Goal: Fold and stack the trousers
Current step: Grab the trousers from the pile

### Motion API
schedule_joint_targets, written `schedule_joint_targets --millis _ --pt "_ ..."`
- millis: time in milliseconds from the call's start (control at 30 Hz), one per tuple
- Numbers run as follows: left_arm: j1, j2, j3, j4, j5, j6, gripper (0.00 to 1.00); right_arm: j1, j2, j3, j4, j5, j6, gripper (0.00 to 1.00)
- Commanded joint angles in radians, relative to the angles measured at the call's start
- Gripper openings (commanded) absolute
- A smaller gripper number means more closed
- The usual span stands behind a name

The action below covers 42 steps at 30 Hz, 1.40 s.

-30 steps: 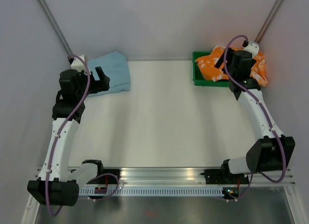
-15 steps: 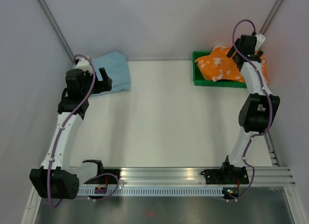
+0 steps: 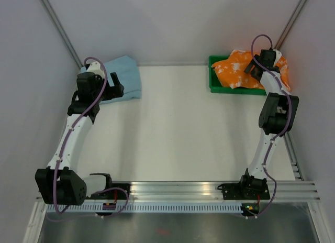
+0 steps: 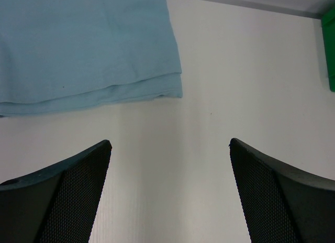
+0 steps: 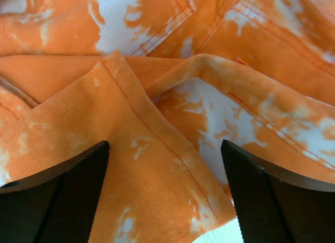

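The trousers [image 3: 235, 70], bright orange with white tie-dye blotches, lie crumpled in a green bin [image 3: 213, 81] at the back right. My right gripper [image 3: 254, 70] hangs open just above them. In the right wrist view the rumpled trousers [image 5: 157, 91] fill the picture, with a seamed fold between the spread fingers of the right gripper [image 5: 165, 148], which grip nothing. My left gripper [image 3: 116, 86] stands open over bare table at the back left; in its own wrist view the left gripper [image 4: 170, 143] holds nothing.
A folded light blue cloth [image 3: 121, 75] lies at the back left corner, just beyond the left fingers, and its cloth edge [image 4: 89, 49] shows in the left wrist view. The bin's green edge [image 4: 331, 49] shows at far right. Grey walls close in behind and on both sides.
The right arm has folded upright beside the bin and its gripper has come down close over the trousers. The left arm has shifted slightly toward the back.
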Motion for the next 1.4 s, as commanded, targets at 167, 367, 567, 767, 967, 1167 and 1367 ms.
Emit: schedule_joint_targets --millis 167,367,567,767,967,1167,1367 --pt "-0.002 0.048 0.078 0.028 0.034 -0.027 1.00 -0.002 0.162 0.112 0.064 -0.051 -0.040 0.72" --pt "-0.002 0.058 0.089 0.023 0.021 -0.020 1.00 -0.004 0.234 0.210 0.006 -0.049 -0.103 0.14" --pt "-0.002 0.065 0.095 0.025 0.024 -0.027 1.00 -0.002 0.170 0.212 0.038 -0.094 -0.123 0.00" --pt "-0.002 0.064 0.105 0.029 0.028 -0.011 1.00 0.005 0.029 0.287 0.078 -0.175 -0.148 0.00" --pt "-0.002 0.067 0.130 0.048 0.063 -0.010 1.00 0.085 -0.184 0.309 0.116 -0.394 -0.166 0.00" --pt "-0.002 0.047 0.171 0.063 0.088 -0.013 1.00 0.307 -0.490 0.261 0.136 -0.462 -0.294 0.00" --pt "-0.002 0.021 0.185 0.089 0.125 -0.019 1.00 0.358 -0.718 0.191 0.225 -0.765 -0.013 0.00"
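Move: The orange trousers lie heaped right under the open right hand, their middle about 3 cm ahead, level sideways and some 6 cm below. The green box they spill out of is centred about 4 cm to this hand's left, neither ahead nor back, roughly 10 cm down. From the left hand, the trousers are some 70 cm to the right, 20 cm ahead and 20 cm below. Right hand dips about 5 cm, pinches the trousers, then hoists them some 50 cm, swinging left and back. ##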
